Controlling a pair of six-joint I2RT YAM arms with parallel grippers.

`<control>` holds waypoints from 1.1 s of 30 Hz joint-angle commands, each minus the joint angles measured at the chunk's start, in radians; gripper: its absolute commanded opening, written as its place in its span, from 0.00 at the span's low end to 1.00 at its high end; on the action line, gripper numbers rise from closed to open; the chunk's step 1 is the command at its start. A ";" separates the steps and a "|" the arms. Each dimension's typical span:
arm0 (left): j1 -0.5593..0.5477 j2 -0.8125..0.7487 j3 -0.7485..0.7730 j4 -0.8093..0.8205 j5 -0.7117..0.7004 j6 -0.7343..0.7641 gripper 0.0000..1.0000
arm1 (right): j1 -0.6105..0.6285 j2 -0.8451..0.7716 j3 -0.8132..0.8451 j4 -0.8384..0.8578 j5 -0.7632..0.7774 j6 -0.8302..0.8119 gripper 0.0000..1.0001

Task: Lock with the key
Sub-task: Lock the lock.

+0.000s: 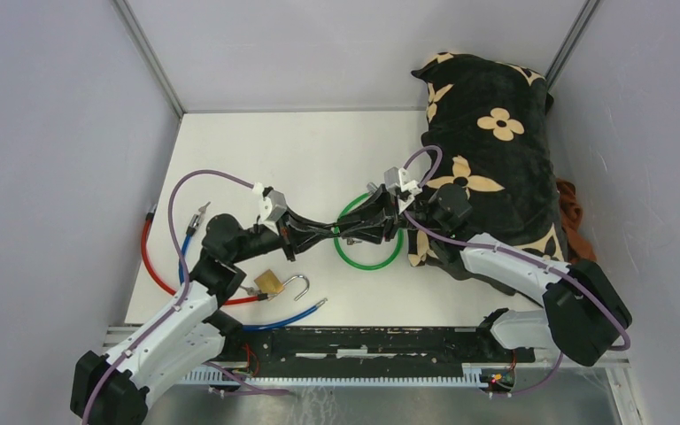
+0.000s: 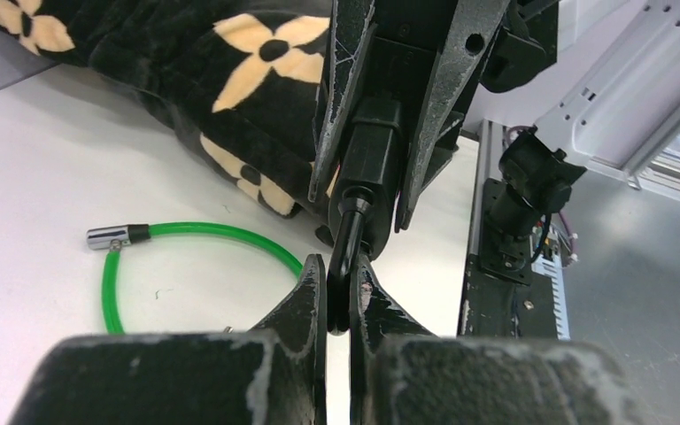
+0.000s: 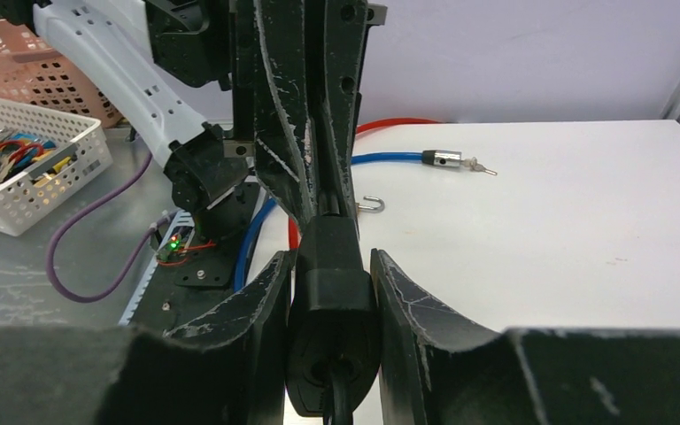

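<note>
Above the middle of the table my two grippers meet tip to tip. My right gripper [image 3: 330,258] is shut on a black lock body [image 3: 331,305] separate from the green cable [image 1: 367,262], which lies looped on the table. In the left wrist view that lock body [image 2: 374,146] points toward me with a black-headed key [image 2: 347,252] sticking out of its end. My left gripper [image 2: 341,270] is shut on the key's flat head. The green cable's metal lock [image 2: 111,236] lies on the table. How deep the key blade sits in the lock is hidden.
A brass padlock [image 1: 270,283] with an open shackle lies near the left arm, beside a red cable [image 1: 155,270] and a blue cable [image 1: 288,317]. A black flowered cushion [image 1: 491,150] fills the right rear. White [image 3: 27,168] and pink [image 3: 9,66] baskets stand off the table.
</note>
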 commanded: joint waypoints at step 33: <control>-0.184 0.078 0.231 0.297 0.035 -0.006 0.02 | 0.135 0.296 0.103 0.050 0.037 -0.107 0.00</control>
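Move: Right of the left hand, about 4 cm off and level with it, is the black lock's body in the right fingers. The left fingers hold its shackle, whose middle lies some 3 cm left of the right hand at the same height. On the table roughly 20 cm below, from the left hand, lie the green cable lock 12 cm ahead and 10 cm right, the key 10 cm ahead and 6 cm right, and the brass padlock 17 cm left, 1 cm back. Keeping their pinch on the black lock, left on the shackle and right on the body, both hands travel forward together about 5 cm and sink some 2 cm, out over the green cable lock. The right hand also pushes about 2 cm leftward, towards the left hand, while the left swings some 15 degrees counter-clockwise and the right turns slightly clockwise. ##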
